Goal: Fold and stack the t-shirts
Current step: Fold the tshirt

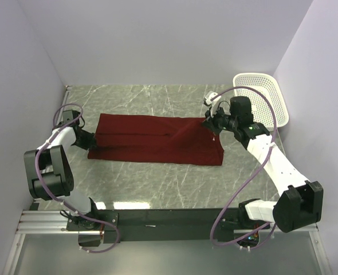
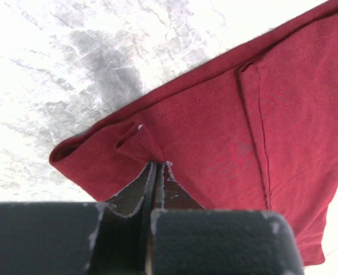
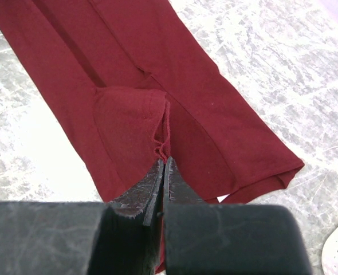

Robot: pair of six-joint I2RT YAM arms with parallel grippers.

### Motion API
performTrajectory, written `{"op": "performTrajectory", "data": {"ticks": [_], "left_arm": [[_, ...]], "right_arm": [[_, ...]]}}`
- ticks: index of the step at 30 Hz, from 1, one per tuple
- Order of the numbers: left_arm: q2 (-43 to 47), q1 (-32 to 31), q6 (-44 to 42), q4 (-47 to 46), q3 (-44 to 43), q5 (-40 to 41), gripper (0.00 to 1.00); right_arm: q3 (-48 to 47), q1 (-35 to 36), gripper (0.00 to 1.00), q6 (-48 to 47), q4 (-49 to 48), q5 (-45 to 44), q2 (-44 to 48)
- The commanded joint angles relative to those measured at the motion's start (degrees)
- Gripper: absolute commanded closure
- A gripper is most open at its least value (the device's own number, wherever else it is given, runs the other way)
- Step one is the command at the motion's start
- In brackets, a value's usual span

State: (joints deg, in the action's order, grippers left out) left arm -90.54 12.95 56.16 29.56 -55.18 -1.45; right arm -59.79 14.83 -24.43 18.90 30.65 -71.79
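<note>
A maroon t-shirt [image 1: 157, 140] lies folded into a long band across the marble table, stretched from left to right. At its left end my left gripper [image 1: 90, 141] is shut on a pinch of the cloth, and the left wrist view shows the fabric [image 2: 215, 132] puckered at the fingertips [image 2: 157, 165]. My right gripper [image 1: 211, 125] is shut on the shirt's right end, at the far corner. In the right wrist view a fold of the maroon cloth [image 3: 134, 120] bunches right at that gripper's tips [image 3: 164, 159].
A white mesh basket [image 1: 262, 98] stands at the back right, close behind the right arm. Grey marble tabletop [image 1: 157, 183] lies between the shirt and the arm bases. Walls close in on the left, back and right.
</note>
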Motion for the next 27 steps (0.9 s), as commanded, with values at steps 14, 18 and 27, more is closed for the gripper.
{"op": "performTrajectory", "data": {"ticks": [14, 18, 27], "left_arm": [[5.5, 0.3, -3.9, 0.1, -4.7, 2.7, 0.25], [10.3, 0.4, -10.5, -3.7, -2.8, 0.1, 0.19], [27.2, 0.4, -19.2, -13.9, 9.0, -7.2, 0.15]], "right_arm": [[-2.8, -0.4, 1.0, 0.3, -2.5, 1.0, -2.7], [-3.2, -0.5, 1.0, 0.0, -2.2, 0.7, -3.8], [-5.2, -0.4, 1.0, -0.9, -1.4, 0.0, -5.5]]}}
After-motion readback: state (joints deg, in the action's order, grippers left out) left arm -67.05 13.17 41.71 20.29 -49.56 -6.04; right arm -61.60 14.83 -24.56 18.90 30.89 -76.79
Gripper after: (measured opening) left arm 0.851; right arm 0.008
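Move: The t-shirt's near-left end is already pinched in the left fingers, right at the hand point and barely above the table; its near-left corner lies about 3 cm back and 2 cm left, its far-left corner roughly 17 cm ahead and 3 cm right. The right hand holds a raised peak of the shirt at its own point; the near-right corner is some 6 cm back, 4 cm right and 17 cm below, the white basket about 20 cm ahead, 21 cm right and 14 cm below. The t-shirt's near-left end is let go: the left fingers spread wide while easing about 1 cm forward, then the hand climbs roughly 11 cm clear of the cloth, its fingers tipping back towards the base by some 25 degrees and turning clockwise. The raised peak stays pinched in the shut right fingers, which lower it about 2 cm, creeping a centimetre forward. ##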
